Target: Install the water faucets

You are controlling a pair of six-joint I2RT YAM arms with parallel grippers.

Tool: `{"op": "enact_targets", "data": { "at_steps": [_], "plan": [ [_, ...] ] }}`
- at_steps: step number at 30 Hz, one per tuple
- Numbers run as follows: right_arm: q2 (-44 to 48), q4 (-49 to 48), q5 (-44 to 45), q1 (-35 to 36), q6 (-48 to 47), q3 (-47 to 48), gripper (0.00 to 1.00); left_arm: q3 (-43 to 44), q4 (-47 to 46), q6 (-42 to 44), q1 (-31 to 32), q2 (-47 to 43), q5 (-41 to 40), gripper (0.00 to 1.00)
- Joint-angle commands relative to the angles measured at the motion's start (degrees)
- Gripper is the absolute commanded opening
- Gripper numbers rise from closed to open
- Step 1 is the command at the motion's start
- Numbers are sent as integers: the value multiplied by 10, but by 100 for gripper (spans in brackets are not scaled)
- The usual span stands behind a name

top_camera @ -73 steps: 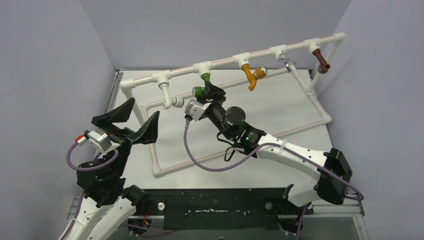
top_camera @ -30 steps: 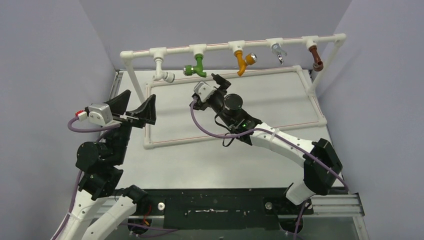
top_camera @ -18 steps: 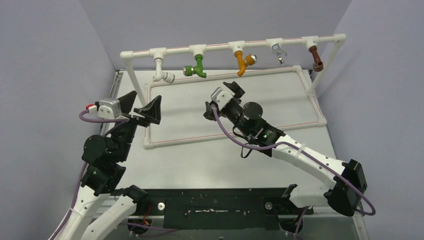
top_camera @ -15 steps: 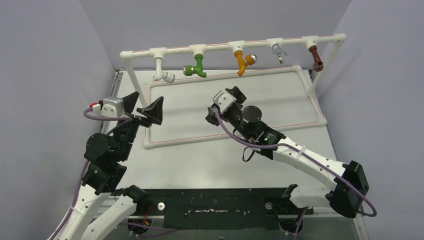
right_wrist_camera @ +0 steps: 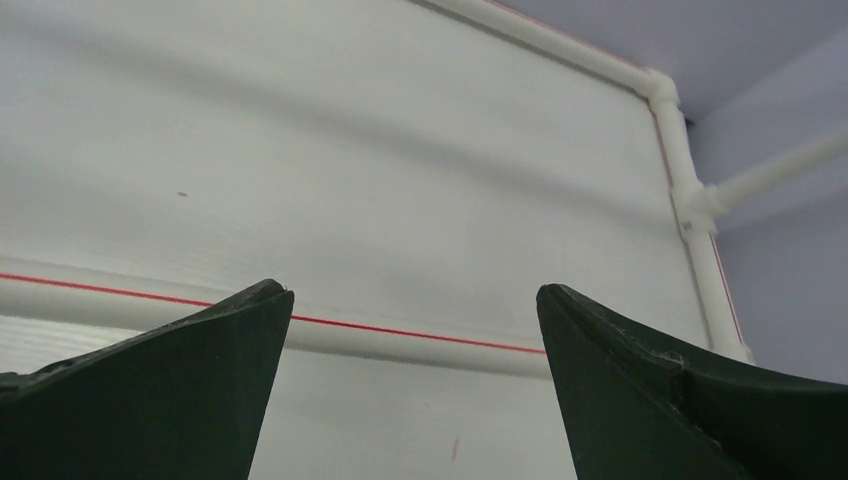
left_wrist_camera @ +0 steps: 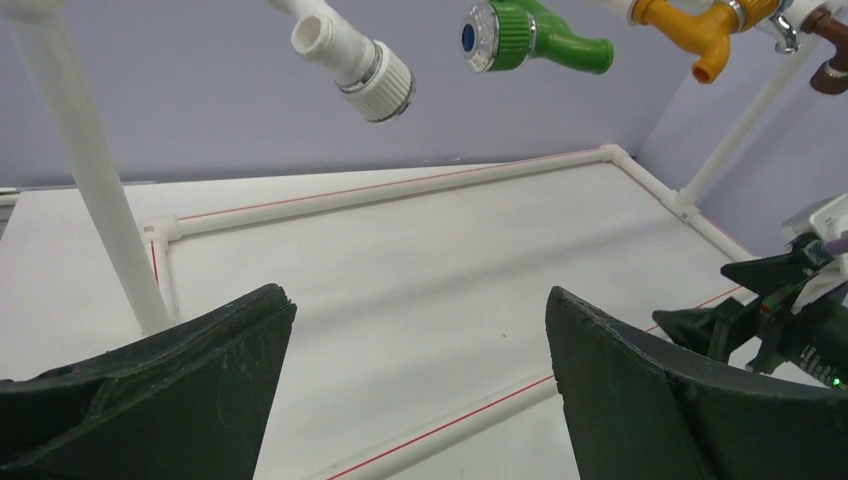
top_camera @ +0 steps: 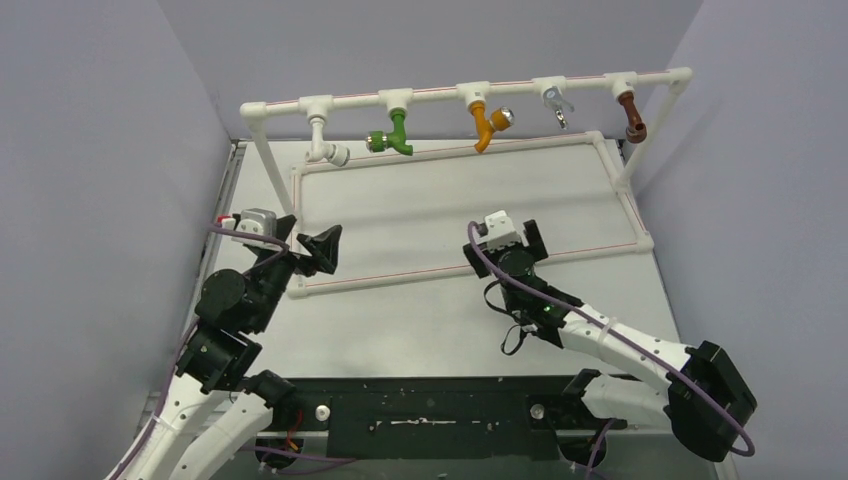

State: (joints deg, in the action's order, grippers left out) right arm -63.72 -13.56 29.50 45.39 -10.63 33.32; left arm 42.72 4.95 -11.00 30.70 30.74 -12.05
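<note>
Several water faucets hang from the top rail of the white pipe frame (top_camera: pixel 440 93): white (top_camera: pixel 325 152), green (top_camera: pixel 393 138), orange (top_camera: pixel 487 124), silver (top_camera: pixel 556 108) and brown (top_camera: pixel 634 120). My left gripper (top_camera: pixel 308 240) stands open and empty by the frame's front left corner, well below the white faucet (left_wrist_camera: pixel 365 65) and the green faucet (left_wrist_camera: pixel 530 38). Over the frame's front rail (right_wrist_camera: pixel 400 335) my right gripper (top_camera: pixel 503 248) is open too, with nothing between its fingers. Neither gripper touches a faucet.
The frame's base is a rectangle of red-striped pipes (top_camera: pixel 470 268) lying on the white table. Two uprights (top_camera: pixel 268 180) carry the top rail. Grey walls close in the left, back and right. A black mounting bar (top_camera: pixel 430 405) runs along the near edge.
The pipe frame went from askew on the table to nearly straight. My right gripper left the green faucet and drew back to the front rail. My left gripper drew back and lowered, jaws slightly wider.
</note>
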Motion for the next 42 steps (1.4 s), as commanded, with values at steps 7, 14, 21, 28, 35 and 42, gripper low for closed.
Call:
{"op": "enact_targets", "data": {
  "at_steps": [7,14,21,28,35,42],
  "plan": [
    [32,-192,69,-256,154,-160,100,-26,-11,-17,2,-30,41,96],
    [-97,-476,43,-343,135,-251,100,1,-16,-20,4,-30,67,96],
    [-225,-584,-87,-432,169,-228,100,59,-24,-8,7,-7,84,96],
    [-290,-589,-203,-421,96,-200,100,103,-41,-6,9,7,104,96],
    [-285,-566,-204,-425,105,-190,100,154,-77,-14,9,35,127,96],
    [-286,-562,-209,-427,106,-187,100,215,-122,-25,9,66,161,96]
  ]
}}
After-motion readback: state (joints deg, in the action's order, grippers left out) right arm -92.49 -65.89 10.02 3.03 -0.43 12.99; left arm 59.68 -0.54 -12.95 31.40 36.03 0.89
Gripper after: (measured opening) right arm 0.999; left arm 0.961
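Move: The green faucet is already mounted on the rail, about 16 cm ahead of the right hand, 24 cm to its left and 16 cm above it. The orange faucet stands 16 cm ahead, 4 cm to the left and equally high. The near right corner of the floor frame lies some 10 cm ahead, 40 cm right and 18 cm below. From the left hand, the green faucet is roughly 24 cm ahead, 17 cm right, about level. Touching nothing, the open right hand heads away from the faucets towards the floor frame's near right corner: it swings right about 23 cm while sinking some 12 cm and turning clockwise, then eases forward 5 cm, comes back left a little, partly unwinds the turn and settles. The open left hand dips slightly, then rises to about 14 cm above its start, backing off a little and tilting its fingers up. ##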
